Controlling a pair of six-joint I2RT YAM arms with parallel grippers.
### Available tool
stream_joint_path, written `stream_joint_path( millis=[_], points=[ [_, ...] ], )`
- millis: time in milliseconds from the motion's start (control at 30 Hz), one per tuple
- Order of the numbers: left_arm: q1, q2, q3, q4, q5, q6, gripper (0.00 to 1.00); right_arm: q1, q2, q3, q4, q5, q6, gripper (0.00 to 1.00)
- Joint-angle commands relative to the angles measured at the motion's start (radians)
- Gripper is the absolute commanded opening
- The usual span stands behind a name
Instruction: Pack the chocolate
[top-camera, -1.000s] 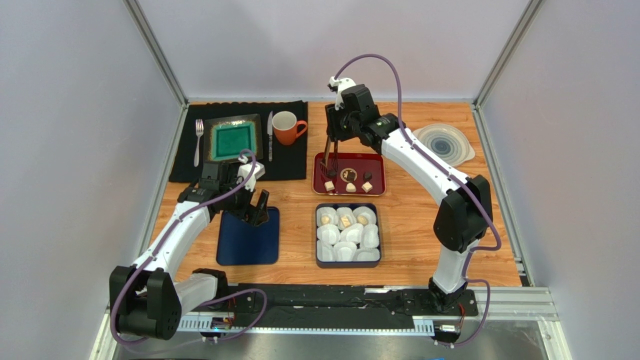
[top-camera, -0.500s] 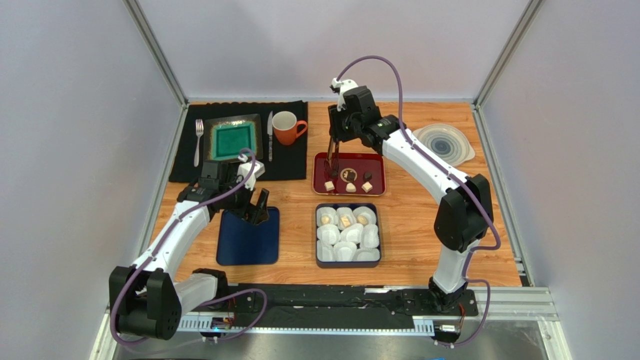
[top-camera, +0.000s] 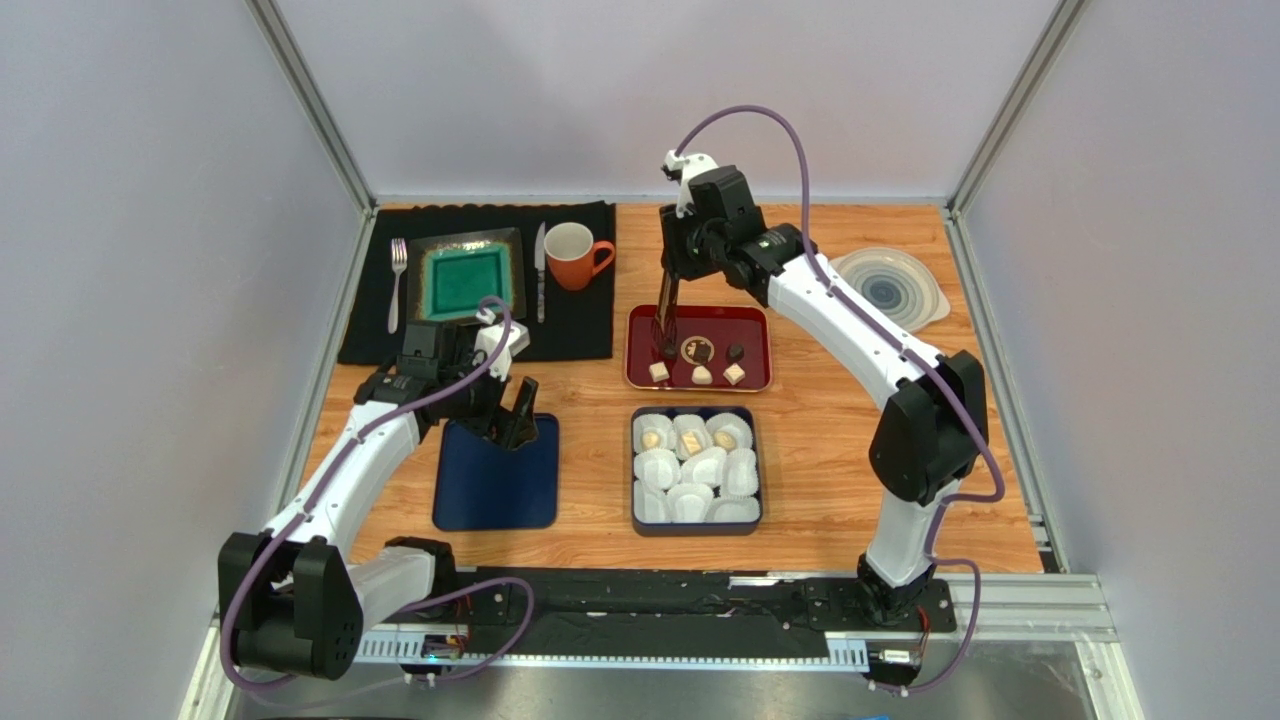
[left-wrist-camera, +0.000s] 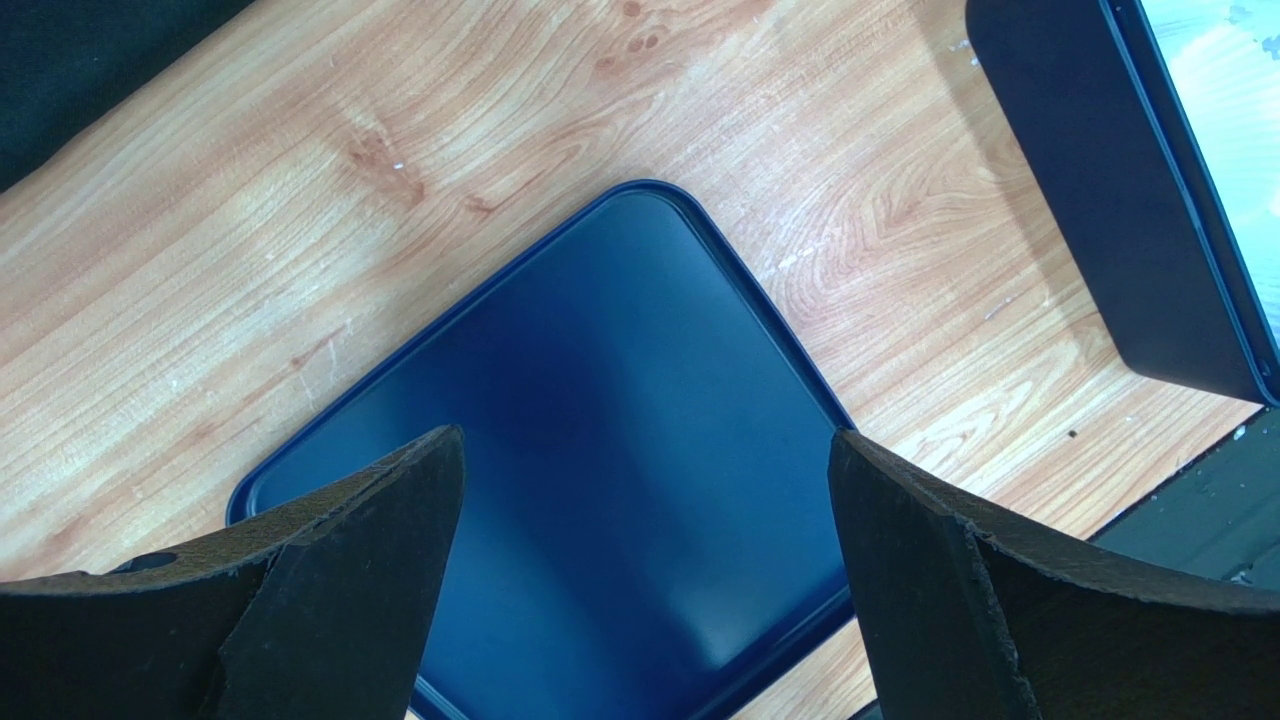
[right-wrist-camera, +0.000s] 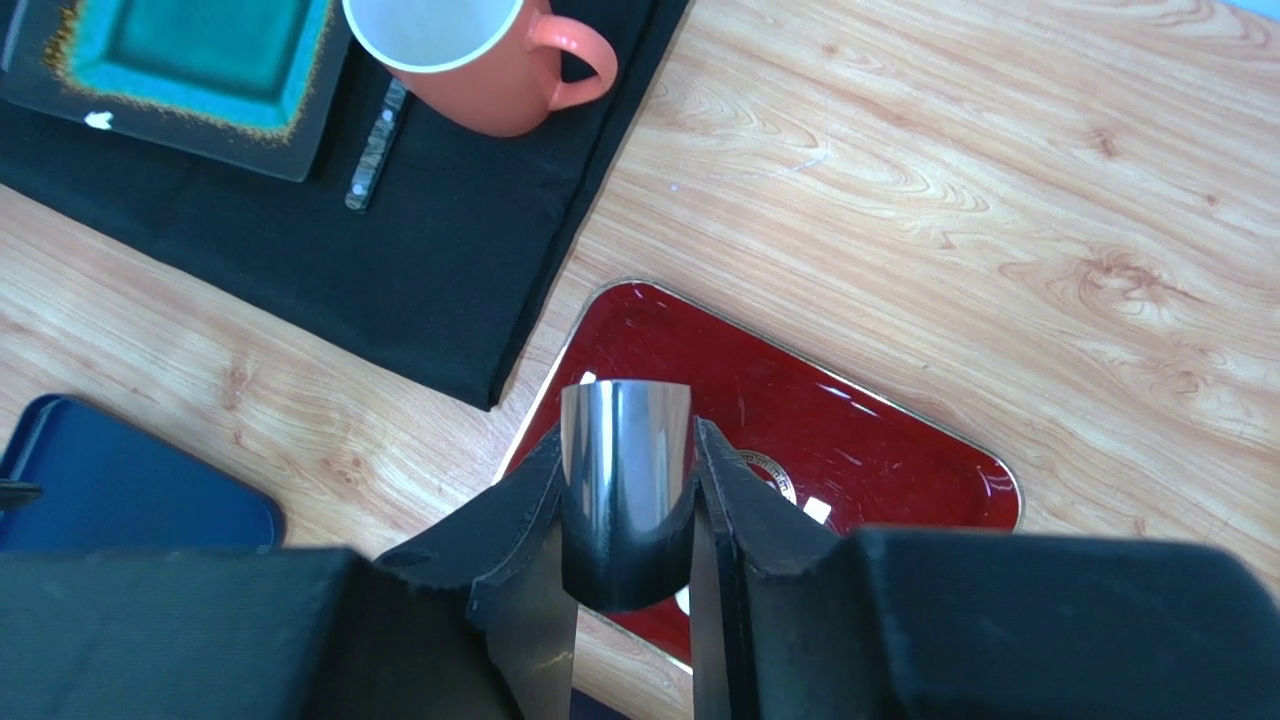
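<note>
Several small chocolates, dark brown (top-camera: 735, 351) and cream (top-camera: 658, 371), lie on the red tray (top-camera: 751, 324). My right gripper (top-camera: 672, 275) is shut on metal tongs (top-camera: 666, 318), which hang down over the tray's left part. The tong tips are by a dark piece; whether they touch it is hidden. In the right wrist view the gripper (right-wrist-camera: 627, 450) clamps the tongs (right-wrist-camera: 625, 495) above the red tray (right-wrist-camera: 887, 450). The blue box (top-camera: 642, 518) holds white paper cups, three with cream chocolates (top-camera: 691, 443). My left gripper (top-camera: 516, 426) hangs open and empty over the blue lid (top-camera: 484, 488).
An orange mug (top-camera: 571, 255), a teal plate (top-camera: 466, 279), a fork (top-camera: 397, 282) and a knife (top-camera: 540, 270) sit on a black mat at the back left. A clear round lid (top-camera: 890, 285) lies at the back right. The left wrist view shows the left gripper (left-wrist-camera: 643, 450), the blue lid (left-wrist-camera: 601, 390) and the box's wall (left-wrist-camera: 1097, 195).
My right gripper with the tongs has shifted slightly right over the red tray's left part. The left arm has not moved.
</note>
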Motion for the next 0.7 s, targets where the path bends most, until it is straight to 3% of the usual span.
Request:
stream_joint_path(
  millis=[0,667],
  points=[
    [0.003,-0.01,0.034,-0.006,0.014,0.013,0.99,0.0,-0.11,0.05,0.005,-0.008,0.0,0.07],
    [0.006,0.008,0.029,-0.017,-0.002,-0.001,0.99,0.227,-0.604,-0.365,-0.03,0.075,0.083,0.04]
  ],
)
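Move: My right hand keeps hold of the tongs, their tips shut on a dark chocolate about 20 cm straight below it in the red tray. The chocolate box, where it goes, has its middle some 23 cm back, 4 cm right and 18 cm down. At tray height, one white chocolate lies about 4 cm back and 1 cm left, another 5 cm back and 5 cm right. From my left hand the box is some 6 cm back and 24 cm right, 5 cm down. I lift the tongs with my right hand, mostly straight up at first, then sweep back towards my base and the chocolate box, about 15 cm back and roughly 9 cm up overall, sinking slightly at the end. The wrist tips up by some 10 degrees and turns a little counter-clockwise, while my fingers keep the tongs squeezed on the dark chocolate. ##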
